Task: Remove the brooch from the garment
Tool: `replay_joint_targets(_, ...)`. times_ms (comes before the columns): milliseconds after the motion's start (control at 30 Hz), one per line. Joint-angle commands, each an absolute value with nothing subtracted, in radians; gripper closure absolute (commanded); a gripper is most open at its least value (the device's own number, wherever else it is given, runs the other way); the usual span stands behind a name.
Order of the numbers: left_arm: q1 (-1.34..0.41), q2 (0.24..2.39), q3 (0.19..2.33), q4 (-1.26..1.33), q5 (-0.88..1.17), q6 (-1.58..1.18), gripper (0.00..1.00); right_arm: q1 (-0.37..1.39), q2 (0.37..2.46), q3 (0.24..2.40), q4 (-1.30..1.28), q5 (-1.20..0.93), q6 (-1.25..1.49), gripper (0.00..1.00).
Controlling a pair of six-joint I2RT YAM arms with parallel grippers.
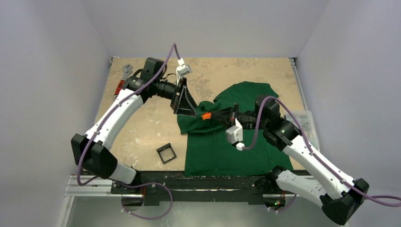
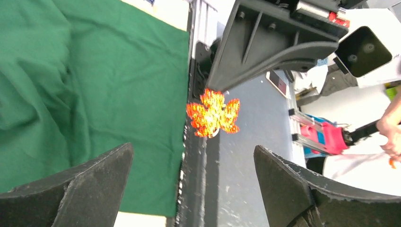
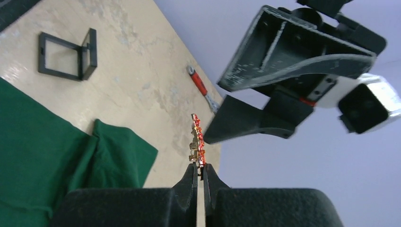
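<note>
The brooch (image 1: pixel 205 116), a small orange-red leaf, hangs in the air with my right gripper (image 1: pixel 211 115) shut on its lower edge. In the right wrist view the brooch (image 3: pixel 197 142) stands edge-on just above the closed right gripper (image 3: pixel 201 166), apart from the cloth. My left gripper (image 1: pixel 191 112) faces it from the left, open. Its fingers (image 2: pixel 104 175) stand wide, with the brooch (image 2: pixel 213 113) beyond the tips and nothing between them. The dark green garment (image 1: pixel 227 146) lies below, bunched at its upper left and flat toward the near edge.
A red-handled wrench (image 1: pixel 124 78) lies at the back left of the table. A small black square frame (image 1: pixel 166 153) sits left of the garment. A clear plastic box (image 1: pixel 302 123) rests by the right edge. A person's hand (image 2: pixel 390 127) shows beyond the table.
</note>
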State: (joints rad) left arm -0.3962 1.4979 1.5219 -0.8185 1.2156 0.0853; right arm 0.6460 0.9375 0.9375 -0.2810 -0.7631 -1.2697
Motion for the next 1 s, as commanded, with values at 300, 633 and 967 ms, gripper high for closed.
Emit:
replay_joint_targets(300,-0.465,1.552,1.413,-0.352,1.322,-0.613,0.29,0.656,0.827,0.768,0.060,-0.722,-1.454,1.00)
replay_joint_targets(633,-0.480,1.605,1.349,-0.078,1.417,-0.916,0.53,0.660,0.810,0.683,0.181,-0.682,-1.523,1.00)
replay_joint_targets(967,-0.506,1.628,1.354,-0.057,1.455,-0.949,0.98,0.662,0.807,0.646,0.221,-0.663,-1.536,1.00)
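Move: The brooch, pinched in my closed right fingertips, is about 5 cm to the right of my open left hand, roughly 1 cm back and 1 cm lower. From my right hand, the brooch sticks out some 2 cm to the left. Below, the garment's middle lies about 17 cm right of my left hand, level with it fore-and-aft and some 28 cm down; the black frame is about 12 cm left and 9 cm back, equally low. I bring my left hand some 5 cm to the right onto the brooch after a small dip, rolling it about 35 degrees around its finger line so its top side tips forward, and close the wide-open fingers almost shut to pinch the brooch. My right hand keeps its grip, rises about 1 cm and rolls its top side back about 25 degrees. ##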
